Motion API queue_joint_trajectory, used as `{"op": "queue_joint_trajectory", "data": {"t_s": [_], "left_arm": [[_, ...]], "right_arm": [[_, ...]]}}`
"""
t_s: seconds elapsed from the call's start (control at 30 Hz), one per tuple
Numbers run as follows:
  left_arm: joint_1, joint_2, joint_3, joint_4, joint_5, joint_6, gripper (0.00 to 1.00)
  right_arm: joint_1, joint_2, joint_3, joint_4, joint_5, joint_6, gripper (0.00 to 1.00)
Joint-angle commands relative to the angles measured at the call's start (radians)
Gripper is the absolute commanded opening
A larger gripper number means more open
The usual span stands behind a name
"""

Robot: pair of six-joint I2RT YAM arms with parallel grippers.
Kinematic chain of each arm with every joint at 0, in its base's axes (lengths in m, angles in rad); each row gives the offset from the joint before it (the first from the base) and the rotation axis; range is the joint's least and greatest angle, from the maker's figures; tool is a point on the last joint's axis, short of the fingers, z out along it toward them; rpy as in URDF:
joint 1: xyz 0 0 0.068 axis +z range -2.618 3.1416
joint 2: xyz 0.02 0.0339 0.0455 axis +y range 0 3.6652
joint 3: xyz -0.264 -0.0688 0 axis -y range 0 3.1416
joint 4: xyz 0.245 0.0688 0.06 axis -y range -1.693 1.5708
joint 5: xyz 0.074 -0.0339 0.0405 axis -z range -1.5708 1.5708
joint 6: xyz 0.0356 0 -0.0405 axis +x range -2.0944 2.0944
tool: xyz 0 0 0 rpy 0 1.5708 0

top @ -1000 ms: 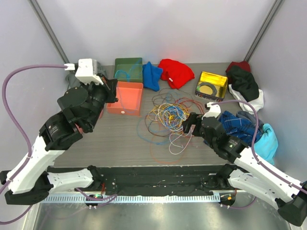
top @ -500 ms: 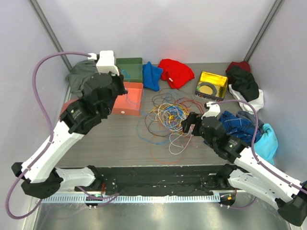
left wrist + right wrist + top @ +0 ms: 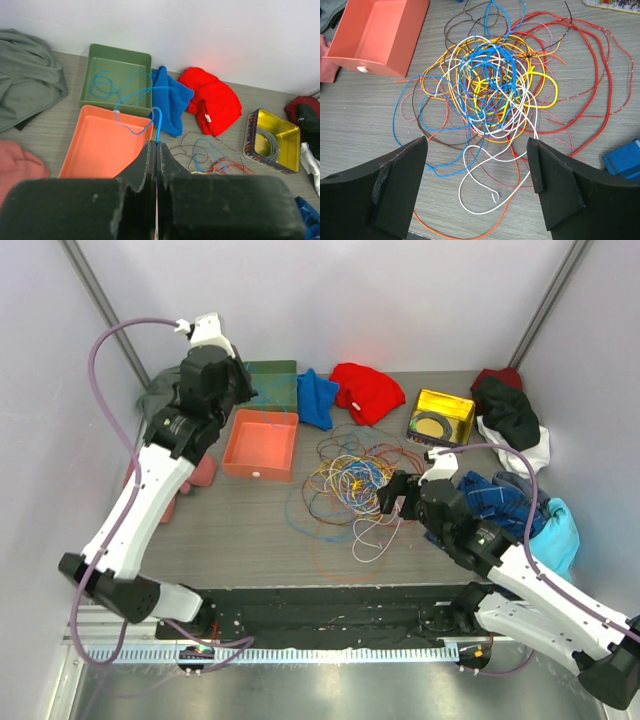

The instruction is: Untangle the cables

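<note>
The cables (image 3: pixel 350 480) lie in a loose tangle of blue, yellow, orange, red, white and brown loops mid-table, and they fill the right wrist view (image 3: pixel 495 85). My right gripper (image 3: pixel 477 145) hangs open over the tangle's near edge, with a white loop and an orange strand below it; from above it (image 3: pixel 390 502) sits just right of the tangle. My left gripper (image 3: pixel 156 144) is shut on a blue cable (image 3: pixel 158 122), which runs from the jaw tips across the orange tray into the green tray. From above, the left gripper (image 3: pixel 243 392) is raised at the far left.
An orange tray (image 3: pixel 262 445) and a green tray (image 3: pixel 278 375) stand at the back left. A yellow tin (image 3: pixel 442 415) holds a coil. Blue cloth (image 3: pixel 317 398), red cloth (image 3: pixel 368 390), grey cloth (image 3: pixel 160 400) and a pile of clothes (image 3: pixel 510 420) ring the table.
The left arm has lowered and swung back toward the far left, from over the orange tray to the green tray, still shut on the blue cable. The right arm has stayed put.
</note>
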Motion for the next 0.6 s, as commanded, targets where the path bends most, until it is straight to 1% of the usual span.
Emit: {"op": "queue_joint_trajectory", "data": {"t_s": [0.0, 0.07, 0.1, 0.13, 0.2, 0.23, 0.57], "left_arm": [[0.072, 0.089, 0.122, 0.091, 0.112, -0.049, 0.00], [0.111, 0.153, 0.159, 0.100, 0.143, -0.060, 0.00], [0.124, 0.174, 0.208, 0.103, 0.153, -0.069, 0.00], [0.147, 0.219, 0.231, 0.105, 0.163, -0.074, 0.00], [0.168, 0.260, 0.286, 0.105, 0.189, -0.095, 0.00], [0.188, 0.299, 0.338, 0.103, 0.198, -0.103, 0.00], [0.262, 0.495, 0.607, 0.125, 0.238, -0.152, 0.00]], "right_arm": [[0.004, 0.012, 0.070, 0.023, 0.024, -0.037, 0.89], [0.004, 0.023, 0.076, 0.025, 0.028, -0.042, 0.89], [0.006, 0.028, 0.078, 0.026, 0.029, -0.042, 0.89], [0.004, 0.034, 0.082, 0.029, 0.029, -0.043, 0.89], [0.004, 0.046, 0.084, 0.036, 0.029, -0.046, 0.89], [0.003, 0.051, 0.085, 0.039, 0.031, -0.048, 0.89], [0.003, 0.106, 0.121, 0.045, 0.060, -0.083, 0.89]]}}
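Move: From my left hand, which still pinches a blue cable, the green bin lies about 25 cm ahead, 3 cm left and some 38 cm below. At that same depth below, the orange tray is 8 cm ahead and 4 cm left, the blue cloth 21 cm ahead and 11 cm right, the red hat 23 cm ahead and 25 cm right. From my idle right hand the green bin is roughly 39 cm ahead, 32 cm left and 17 cm lower. With my fingers kept shut on the blue cable, I sweep my left hand forward about 14 cm, high above the table, towards the green bin, easing a little left. I travel level at first, then rise some 3 cm as I slow, while the wrist rolls its left side down by about 10 degrees. ##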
